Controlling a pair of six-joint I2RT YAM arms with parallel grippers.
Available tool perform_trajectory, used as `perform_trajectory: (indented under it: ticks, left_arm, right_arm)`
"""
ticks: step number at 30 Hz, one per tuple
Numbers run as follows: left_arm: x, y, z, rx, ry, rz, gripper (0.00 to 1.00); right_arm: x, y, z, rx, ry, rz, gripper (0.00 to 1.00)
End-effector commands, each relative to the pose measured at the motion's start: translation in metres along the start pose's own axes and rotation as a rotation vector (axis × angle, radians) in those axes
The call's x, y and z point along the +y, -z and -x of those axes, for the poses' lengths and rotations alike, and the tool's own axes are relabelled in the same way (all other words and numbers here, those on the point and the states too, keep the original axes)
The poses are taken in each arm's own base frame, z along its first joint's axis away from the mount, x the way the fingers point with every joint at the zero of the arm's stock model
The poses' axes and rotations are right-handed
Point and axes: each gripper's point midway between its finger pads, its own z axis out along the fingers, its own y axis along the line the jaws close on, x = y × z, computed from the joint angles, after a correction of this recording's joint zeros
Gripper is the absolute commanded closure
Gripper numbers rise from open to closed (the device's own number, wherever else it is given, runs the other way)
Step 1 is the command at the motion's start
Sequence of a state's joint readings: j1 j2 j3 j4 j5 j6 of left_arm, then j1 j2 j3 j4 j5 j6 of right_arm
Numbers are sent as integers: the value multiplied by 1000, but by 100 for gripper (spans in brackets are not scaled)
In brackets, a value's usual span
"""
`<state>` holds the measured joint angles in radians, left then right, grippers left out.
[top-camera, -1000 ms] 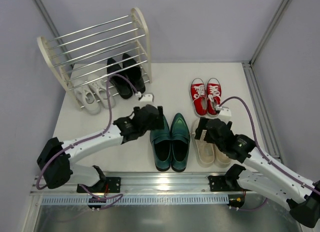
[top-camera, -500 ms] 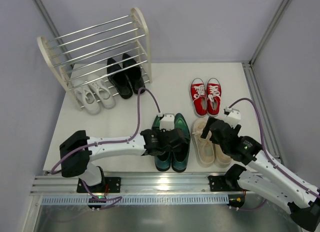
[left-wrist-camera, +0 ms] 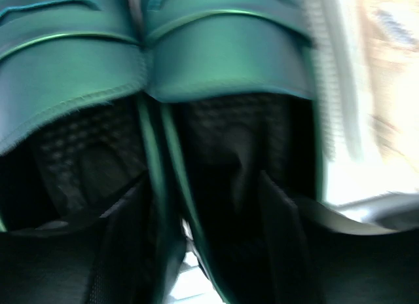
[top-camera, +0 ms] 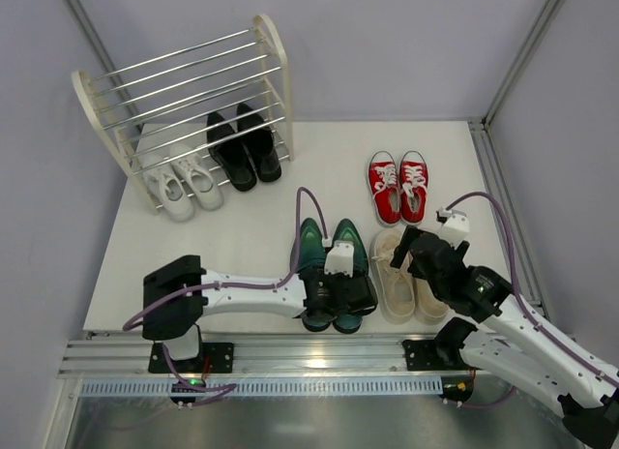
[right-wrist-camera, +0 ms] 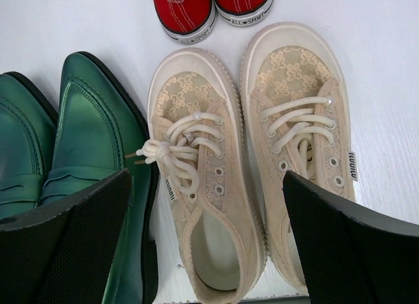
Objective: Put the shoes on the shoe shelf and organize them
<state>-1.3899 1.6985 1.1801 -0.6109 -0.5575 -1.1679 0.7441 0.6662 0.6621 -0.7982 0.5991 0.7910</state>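
Observation:
The dark green loafers (top-camera: 329, 248) lie side by side at the table's front middle. My left gripper (top-camera: 338, 296) is down at their heels. In the left wrist view its open dark fingers (left-wrist-camera: 283, 232) reach into the two shoe openings, with the touching inner walls of the loafers (left-wrist-camera: 163, 160) between them and my left gripper (left-wrist-camera: 203, 212) around them. My right gripper (top-camera: 418, 260) hovers wide open over the beige lace-up sneakers (right-wrist-camera: 222, 186). Red canvas sneakers (top-camera: 398, 186) lie behind the beige pair. Black dress shoes (top-camera: 247, 149) and white sneakers (top-camera: 182, 186) sit on the bottom tier of the shoe shelf (top-camera: 274, 44).
The shelf's upper tiers of silver rods (top-camera: 184, 81) hold nothing. Grey walls close in the left, back and right. A metal rail (top-camera: 309, 357) runs along the near edge. The red sneakers' heels show in the right wrist view (right-wrist-camera: 209, 9).
My left arm has swung from over the loafers' toes rightward and toward the near edge, lowering onto the loafers' heels. My right gripper has stayed nearly in place over the beige sneakers.

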Motion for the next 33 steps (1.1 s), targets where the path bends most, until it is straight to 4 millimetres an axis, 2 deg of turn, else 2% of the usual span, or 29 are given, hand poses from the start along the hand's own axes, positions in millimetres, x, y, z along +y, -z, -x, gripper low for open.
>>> perform_trajectory:
  ticks: [1,4,5,6,7,10,12,13,16,18,19,20,22,23,26,27,29,30,33]
  left_arm:
    - [30,-19,-15,-12,-1,108,39]
    - [37,-26,-19,-7,-3,129,60]
    - [40,-29,-21,-1,-5,139,83]
    - [42,-30,-22,2,-7,146,96]
    - [45,-30,-23,7,-18,162,100]
    - [51,-23,-13,-22,-35,186,100]
    - [57,-14,4,-87,-45,211,100]
    - [62,-2,18,-124,-42,220,100]
    - [75,19,55,-251,-49,252,100]
    - [89,39,85,-327,-27,269,100]
    - [96,45,94,-346,-46,280,100]
    - [106,57,114,-391,2,273,100]
    - [122,64,132,-421,-23,286,100]
    - [130,74,153,-463,47,261,100]
    - [149,90,182,-513,51,256,100]
    - [163,100,202,-556,109,261,100]
    - [173,113,223,-586,91,271,100]
    - [189,118,235,-600,115,307,100]
    - [206,130,263,-607,119,322,100]
  right_arm:
    - [0,3,6,-26,5,11,2]
    - [-1,3,6,-26,6,12,2]
    - [0,3,5,-21,8,17,2]
    - [1,3,5,-22,5,20,2]
    - [1,3,4,-18,9,21,2]
    - [2,3,5,-19,8,25,2]
    - [2,4,6,-21,10,28,2]
    - [1,5,6,-22,12,29,2]
    - [1,5,7,-25,16,34,2]
    - [1,6,7,-25,20,37,2]
    - [1,7,7,-27,19,40,2]
    - [0,6,6,-27,23,39,2]
    - [1,8,7,-31,22,48,2]
    - [1,8,7,-29,22,53,2]
    - [4,9,8,-32,24,67,1]
    - [5,9,9,-32,28,69,1]
    - [7,10,11,-34,34,78,1]
    - [8,11,13,-34,40,82,1]
    - [13,12,17,-37,46,96,1]
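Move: The green shoes' middle lies about 5 cm ahead of the left hand, 1 cm left and 4 cm below. The beige shoes lie 17 cm to its right, also 5 cm ahead; the black shoes on the rack are roughly 37 cm ahead and 22 cm left, the white ones 28 cm ahead, 37 cm left. From the right hand, the green shoes are some 17 cm left, 1 cm back, 11 cm below. Left fingers pinch the green shoes' inner walls, carrying the pair about 20 cm left, up and forward rackwards. ##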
